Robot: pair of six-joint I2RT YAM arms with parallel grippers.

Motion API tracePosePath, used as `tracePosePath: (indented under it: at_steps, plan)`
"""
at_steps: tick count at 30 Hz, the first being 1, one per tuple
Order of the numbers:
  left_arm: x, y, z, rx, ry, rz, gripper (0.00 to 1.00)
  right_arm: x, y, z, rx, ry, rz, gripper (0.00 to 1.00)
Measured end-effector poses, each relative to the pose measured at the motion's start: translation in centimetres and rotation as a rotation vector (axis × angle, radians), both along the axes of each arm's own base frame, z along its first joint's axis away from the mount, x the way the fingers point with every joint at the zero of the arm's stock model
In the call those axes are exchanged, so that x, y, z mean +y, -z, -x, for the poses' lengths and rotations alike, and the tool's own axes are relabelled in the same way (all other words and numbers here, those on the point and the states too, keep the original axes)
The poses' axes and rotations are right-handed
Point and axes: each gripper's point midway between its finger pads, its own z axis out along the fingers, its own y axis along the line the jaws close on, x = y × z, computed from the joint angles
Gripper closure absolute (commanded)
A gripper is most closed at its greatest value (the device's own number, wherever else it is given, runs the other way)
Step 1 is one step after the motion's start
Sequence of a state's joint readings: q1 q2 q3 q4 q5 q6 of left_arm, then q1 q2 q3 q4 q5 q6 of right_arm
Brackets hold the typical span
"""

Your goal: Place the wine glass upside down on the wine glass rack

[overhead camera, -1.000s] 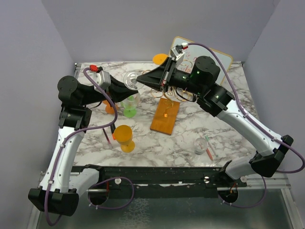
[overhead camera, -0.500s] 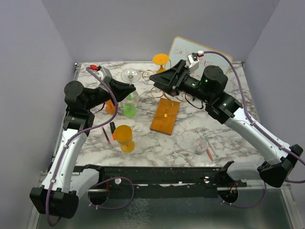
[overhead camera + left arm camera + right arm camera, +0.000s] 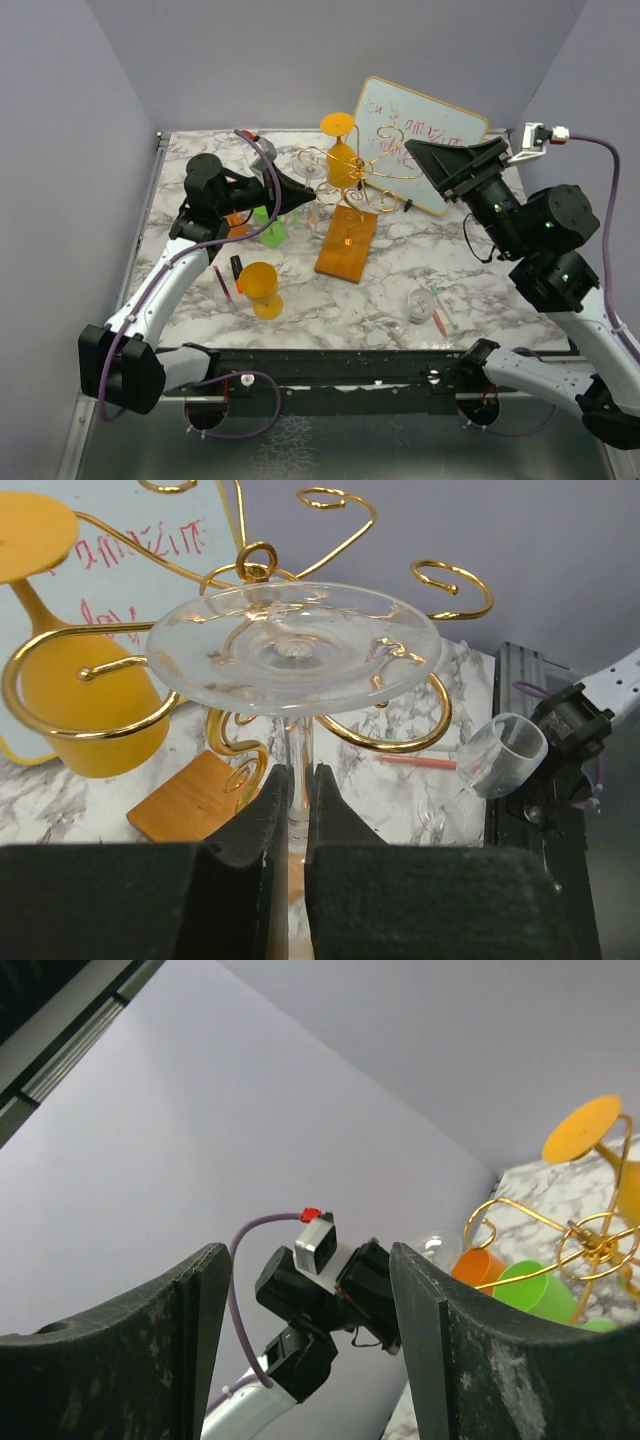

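A clear wine glass [image 3: 295,645] hangs upside down with its round foot uppermost. My left gripper [image 3: 297,780] is shut on its thin stem [image 3: 297,750]; the bowl is hidden below the fingers. The glass [image 3: 305,188] is right up against the left side of the wine glass rack [image 3: 350,175], a gold wire stand on a wooden base [image 3: 345,245]. Its foot is level with the scroll arms [image 3: 440,575]; I cannot tell whether it rests on one. An orange glass [image 3: 80,710] hangs upside down in another arm. My right gripper [image 3: 430,160] is open, empty and raised to the right of the rack.
A whiteboard [image 3: 420,135] leans behind the rack. A yellow-orange glass [image 3: 262,288], a green glass [image 3: 270,228] and an orange cup [image 3: 235,222] stand left of the base. A clear glass [image 3: 425,303] stands upright beside a marker [image 3: 438,318] at the front right.
My right gripper opened and drew back up to the right, away from the glass. The left arm carried the clear glass rightward to the rack.
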State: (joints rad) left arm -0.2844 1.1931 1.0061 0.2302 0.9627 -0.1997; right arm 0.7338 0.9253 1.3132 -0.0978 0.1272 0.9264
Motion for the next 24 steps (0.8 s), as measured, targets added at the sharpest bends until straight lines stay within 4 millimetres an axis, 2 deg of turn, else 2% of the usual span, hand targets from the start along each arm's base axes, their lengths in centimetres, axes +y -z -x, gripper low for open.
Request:
tracePosePath:
  at_steps: [3,7,15,24]
  plan:
    - [-1.0,0.9,0.0,0.001,0.031,-0.015,1.0,-1.6,-0.7,0.4,-0.035,0.056,0.005,0.31]
    - [-1.6,1.9,-0.4,-0.009,0.047,-0.034,1.0,-2.5,-0.2,0.1,-0.04,0.105,0.031,0.31]
    - [-2.7,3.2,-1.7,-0.03,0.049,-0.056,1.0,-2.3,3.3,-1.2,0.03,0.147,0.109,0.32]
    - [-2.7,3.7,-4.2,-0.059,-0.04,-0.059,1.0,-2.7,3.4,-1.2,0.034,0.164,0.11,0.32]
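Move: The clear wine glass already hangs upside down in the left fingers. The rack's left loop is about 8 cm ahead of the left hand, 3 cm right and 2 cm below. The near-left loop is level ahead, some 5 cm right and 2 cm below. The orange glass on the rack stands roughly 11 cm ahead, 8 right and 4 below. From the right hand the left loop lies about 12 cm ahead, 17 left and 20 below. The upside-down wine glass, still pinched by its stem, goes down nearly 4 cm and some 3 cm right towards the rack. The left hand then eases forward about 4 cm as the sinking fades, bringing the stem towards the left loop with little wrist turn. The empty right hand, still open, shifts 2–3 cm right and, after a slight rise, sinks about 3 cm. ##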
